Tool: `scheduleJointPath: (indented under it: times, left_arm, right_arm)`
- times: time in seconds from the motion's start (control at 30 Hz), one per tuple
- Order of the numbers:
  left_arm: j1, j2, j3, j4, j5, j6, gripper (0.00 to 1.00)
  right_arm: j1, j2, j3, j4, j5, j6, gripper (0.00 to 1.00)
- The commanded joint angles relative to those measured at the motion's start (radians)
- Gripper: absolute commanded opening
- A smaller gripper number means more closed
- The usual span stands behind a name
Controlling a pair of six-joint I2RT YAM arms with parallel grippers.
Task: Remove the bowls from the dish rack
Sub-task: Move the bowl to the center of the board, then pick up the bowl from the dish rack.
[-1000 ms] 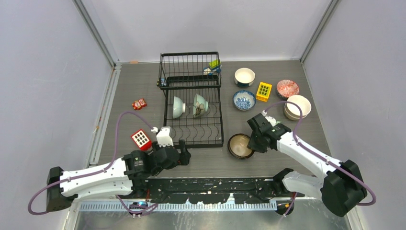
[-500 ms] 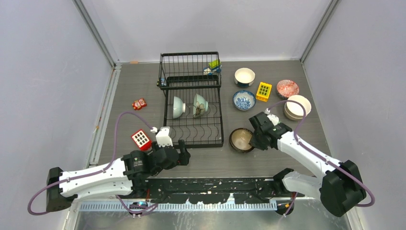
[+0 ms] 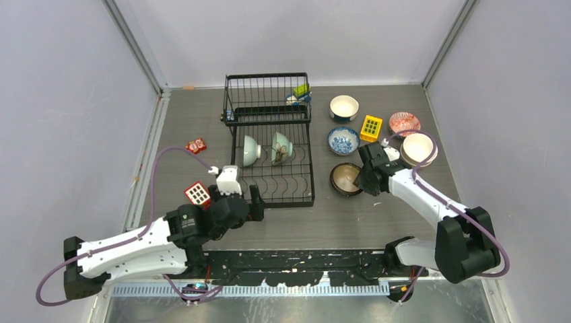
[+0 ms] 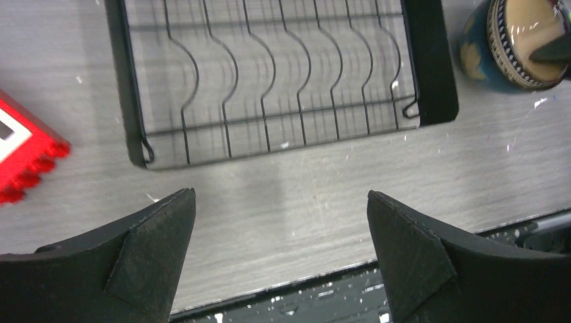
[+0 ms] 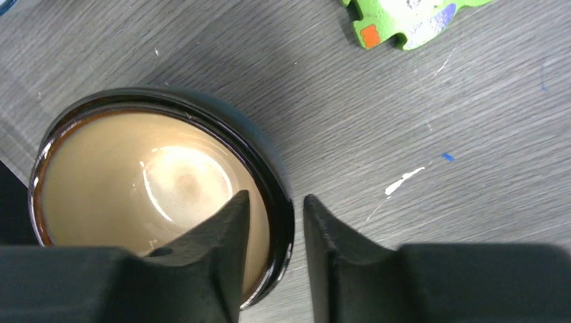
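The black wire dish rack (image 3: 314, 182) stands mid-table with two bowls on edge among its tines: a pale green bowl (image 3: 250, 150) and a teal-and-white bowl (image 3: 281, 147). Just right of the rack, the brown bowl (image 3: 345, 178) with a cream inside is being let go by my right gripper (image 3: 363, 182). In the right wrist view this gripper (image 5: 276, 196) straddles the brown bowl's (image 5: 135, 182) dark rim, one finger inside and one outside. My left gripper (image 3: 254, 202) hovers wide open over the rack's near left corner. In the left wrist view it (image 4: 279, 194) holds nothing, with the rack (image 4: 431, 67) ahead.
On the table right of the rack sit a white bowl (image 3: 344, 106), a blue-and-white bowl (image 3: 343, 140), a red-patterned bowl (image 3: 404, 123) and stacked cream bowls (image 3: 419, 148). A yellow block (image 3: 371, 127) lies among them. A red block (image 3: 198, 194) lies beside my left gripper. Small toys (image 3: 301, 93) sit in the rack's raised back.
My right gripper has carried the brown bowl away from the near edge, up alongside the rack toward the other bowls. My left arm has advanced slightly toward the rack.
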Motion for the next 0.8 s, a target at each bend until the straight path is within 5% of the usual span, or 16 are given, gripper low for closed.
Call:
scheduleJointPath:
  times: [0.0,0.27,0.37,0.53,0.77]
  left_arm:
    - [0.074,0.043,0.107,0.041,-0.043,0.191,1.00]
    - [0.431,0.154,0.159,0.236,0.314,0.398,0.99]
    - [0.523,0.218,0.159,0.360,0.503,0.459,0.89]
    - [0.549,0.344,0.171,0.529,0.651,0.554,0.75]
    - [0.558,0.453,0.083,0.852,0.689,0.575,0.74]
  right_arm:
    - [-0.005,-0.075,0.035,-0.004,0.022,-0.035,0.48]
    - [-0.005,-0.311,0.054,-0.129,-0.064,-0.083,0.59]
    - [-0.005,-0.395,0.020,-0.107,-0.135,-0.100,0.58]
    - [-0.006,-0.487,-0.042,-0.053,-0.219,-0.116,0.57]
    - [-0.005,-0.554,-0.068,-0.018,-0.268,-0.126,0.57]
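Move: From the left gripper, the green flower bowl in the rack is about 19 cm ahead, 9 cm to the right and 9 cm lower. The pale ribbed bowl, at that same height, stands straight ahead some 19 cm; the red block lies roughly 17 cm left and 6 cm ahead. The right fingers straddle the brown bowl's rim, its middle 5 cm left and 1 cm ahead; beyond sits the blue-white bowl, 12 cm ahead and 6 cm left of this hand. Spread the right fingers to let go of the brown bowl's rim, then lift clear about 8 cm, easing back some 4 cm and slightly left with the fingertips swinging forward. Meanwhile bring the left gripper forward about 12 cm over the rack's near edge, then veer right towards the flower bowl, turning clockwise some 15 degrees and narrowing the fingers by a quarter, still empty. ##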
